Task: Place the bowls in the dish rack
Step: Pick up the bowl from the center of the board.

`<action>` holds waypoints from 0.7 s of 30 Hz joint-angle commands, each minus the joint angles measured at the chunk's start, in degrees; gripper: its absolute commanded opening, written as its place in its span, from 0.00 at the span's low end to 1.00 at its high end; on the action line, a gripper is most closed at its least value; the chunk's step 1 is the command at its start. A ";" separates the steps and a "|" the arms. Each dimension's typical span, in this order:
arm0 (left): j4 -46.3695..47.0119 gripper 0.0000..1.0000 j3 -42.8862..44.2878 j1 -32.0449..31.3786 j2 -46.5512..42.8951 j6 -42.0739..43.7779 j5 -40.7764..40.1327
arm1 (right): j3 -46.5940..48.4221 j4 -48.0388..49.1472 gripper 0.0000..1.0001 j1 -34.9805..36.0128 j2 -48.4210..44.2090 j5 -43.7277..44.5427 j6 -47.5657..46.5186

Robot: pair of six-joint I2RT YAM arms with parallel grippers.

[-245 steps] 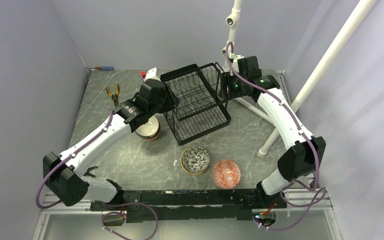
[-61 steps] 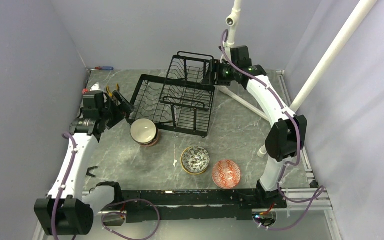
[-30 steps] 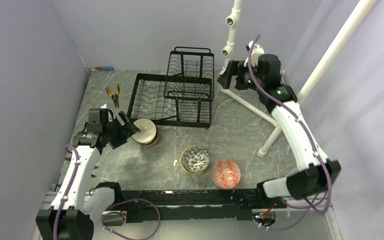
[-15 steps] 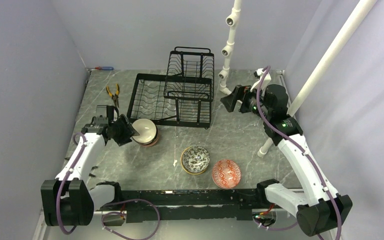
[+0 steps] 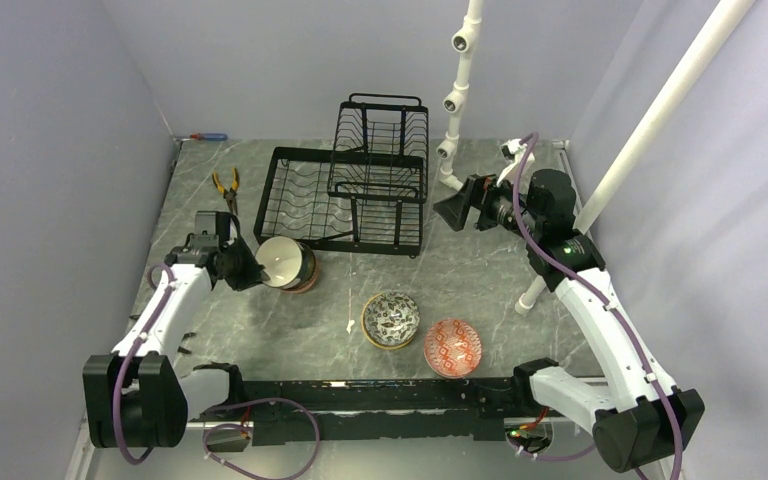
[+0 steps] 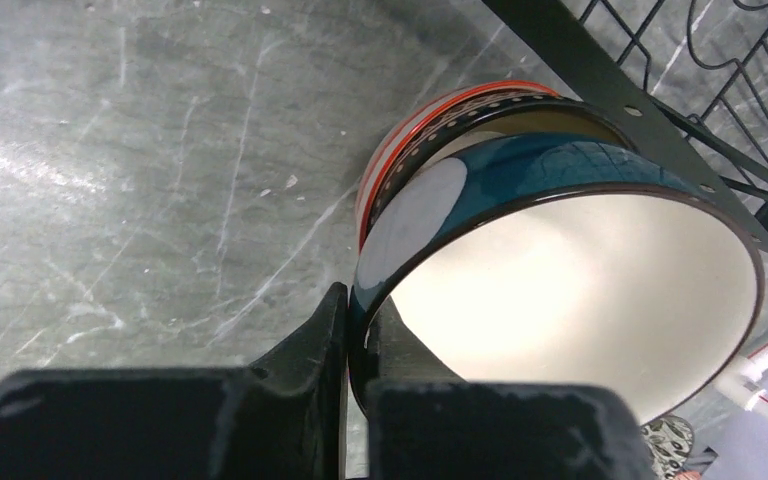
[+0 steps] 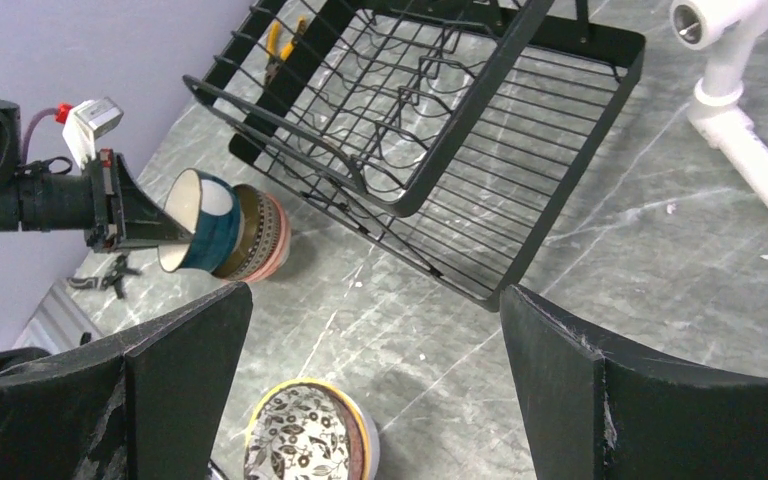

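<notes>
My left gripper (image 5: 250, 268) is shut on the rim of a teal-and-white bowl (image 5: 285, 262), one finger inside its cream interior and one outside. In the left wrist view the gripper (image 6: 360, 330) holds that bowl (image 6: 520, 180) tilted up on its side against a dark, dotted-rimmed bowl (image 6: 440, 105) of the stack beneath. The black dish rack (image 5: 360, 243) stands just behind. A yellow-rimmed black-and-white bowl (image 5: 391, 319) and a red-patterned bowl (image 5: 452, 347) sit near the front. My right gripper (image 5: 452, 212) hovers open and holds nothing, right of the rack (image 7: 575, 170).
Orange-handled pliers (image 5: 226, 187) lie left of the rack. A white pipe stand (image 5: 457, 100) rises behind the rack, and a slanted white pipe (image 5: 650, 130) crosses on the right. A small white scrap (image 5: 349, 325) lies by the patterned bowl (image 7: 305, 440).
My left gripper has closed on the teal-and-white bowl's rim and tipped the bowl up on the stack. My right arm rose and shifted a little sideways and now holds almost still.
</notes>
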 commanded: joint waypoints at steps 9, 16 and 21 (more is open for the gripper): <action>-8.56 0.02 10.12 -0.12 -10.87 2.42 -1.63 | 4.96 -0.18 1.00 0.02 0.03 -7.13 0.95; -11.66 0.03 19.57 -1.21 -13.70 3.86 -0.92 | 4.53 2.30 1.00 0.07 0.99 -12.92 4.82; -12.39 0.02 26.97 -4.37 -11.70 3.37 -0.61 | 3.88 5.43 1.00 0.86 2.16 -17.62 8.80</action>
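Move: My left hand already has the rim of the tilted white-lined bowl. The dish rack's middle is about 14 cm ahead of it and 14 cm to its right, some 3 cm lower; the brown bowl stack stands about 6 cm to its right, 1 cm ahead and 5 cm down, and the pliers roughly 16 cm ahead and 8 cm left, 8 cm down. From my empty right hand the rack lies about 10 cm ahead, 16 cm left and 20 cm below. Keeping the rim pinched in closed fingers, my left hand first eases back a centimetre or so, then climbs fast, about 15 cm straight up away from the brown bowl stack, its fingertips swinging up and forward some 20 degrees. My right hand, open and empty, shifts about 4 cm left, back and up, turning slightly counter-clockwise. ##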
